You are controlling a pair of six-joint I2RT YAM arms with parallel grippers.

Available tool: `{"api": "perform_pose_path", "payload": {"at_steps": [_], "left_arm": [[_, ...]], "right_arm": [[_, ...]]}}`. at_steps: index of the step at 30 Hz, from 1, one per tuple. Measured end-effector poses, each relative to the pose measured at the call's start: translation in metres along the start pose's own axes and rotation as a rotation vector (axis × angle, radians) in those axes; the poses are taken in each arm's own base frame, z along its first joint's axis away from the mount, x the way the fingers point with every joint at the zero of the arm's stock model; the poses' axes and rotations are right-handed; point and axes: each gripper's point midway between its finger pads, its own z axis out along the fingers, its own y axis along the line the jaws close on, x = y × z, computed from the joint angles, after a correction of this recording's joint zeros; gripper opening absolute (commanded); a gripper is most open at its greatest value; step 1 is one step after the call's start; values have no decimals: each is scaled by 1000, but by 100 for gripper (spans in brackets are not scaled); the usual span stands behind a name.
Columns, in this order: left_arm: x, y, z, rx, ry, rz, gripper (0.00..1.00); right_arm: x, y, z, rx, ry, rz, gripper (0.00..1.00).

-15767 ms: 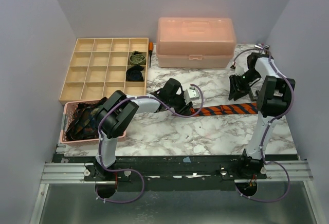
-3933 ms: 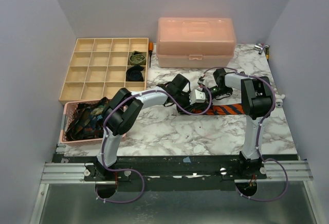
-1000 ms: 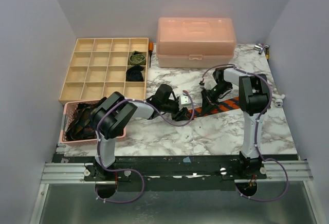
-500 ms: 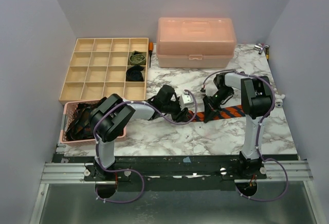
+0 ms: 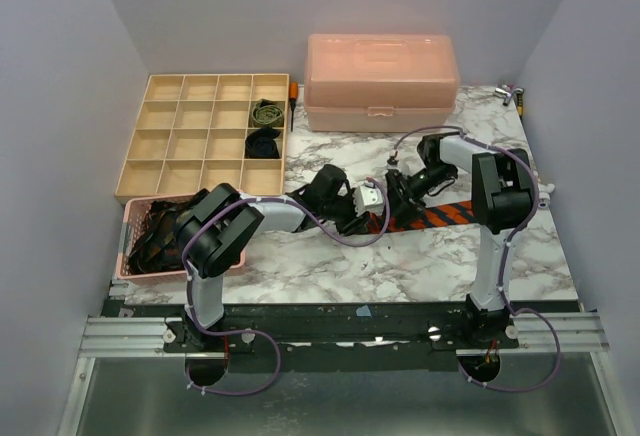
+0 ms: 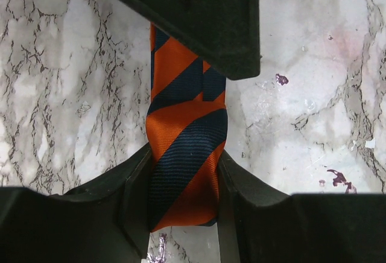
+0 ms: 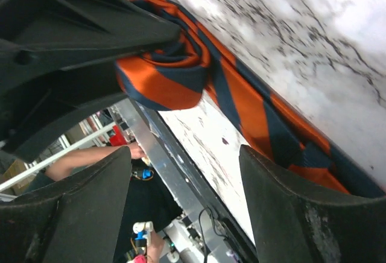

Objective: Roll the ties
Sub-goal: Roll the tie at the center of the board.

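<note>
An orange-and-navy striped tie (image 5: pixel 440 215) lies along the marble table, its left end wound into a small roll (image 6: pixel 186 172). My left gripper (image 5: pixel 356 210) is shut on that roll, whose sides press against both fingers (image 6: pixel 134 198) in the left wrist view. My right gripper (image 5: pixel 401 192) hovers just right of the roll, above the flat stretch of tie (image 7: pixel 268 124). Its jaws stand open with nothing between them (image 7: pixel 186 154). More dark ties (image 5: pixel 165 231) fill a pink basket at the left.
A wooden compartment tray (image 5: pixel 180 141) at the back left holds an olive rolled tie (image 5: pixel 266 112) and a black one (image 5: pixel 263 143). A pink lidded box (image 5: pixel 380 81) stands at the back. The pink basket (image 5: pixel 128 256) sits near the front left edge.
My right gripper has opened and let go of the tie, shifting left toward the roll. The left gripper keeps its hold on the roll and has barely moved.
</note>
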Motion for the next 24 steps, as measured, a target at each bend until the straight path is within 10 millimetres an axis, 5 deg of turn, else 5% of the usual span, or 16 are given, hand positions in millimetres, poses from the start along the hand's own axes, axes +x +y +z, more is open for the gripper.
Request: {"api": "perform_pose_path", "payload": {"at_steps": [7,14,22,24], "left_arm": [[0,0,1,-6,5,19,24],[0,-1,2,-12,10,24,24],[0,-3,4,-20,18,29,28],[0,-2,4,-22,21,30,39]], "right_arm": [[-21,17,5,-70,-73,-13,53],[-26,21,23,-83,-55,-19,47],[-26,16,37,-82,-31,14,1],[-26,15,37,-75,-30,27,0]]}}
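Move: The tie's rolled end sits about 6 cm to the right hand's left, 1 cm farther out and 3 cm lower; the left fingers already hold it, its middle practically at that hand's own point. From the right hand, the middle of the unrolled strip lies level with it, some 7 cm to the right and 5 cm below. The pink box stands roughly 27 cm ahead of the right hand and 4 cm left. The tie's roll, still gripped from both sides by the nearly motionless left hand, is met by the right hand. With fingers wide at first, the right hand goes left about 5 cm along the strip, lifting slightly and then sinking some 2 cm onto the roll, and shuts its fingers to pinch a fold at the roll's edge. ##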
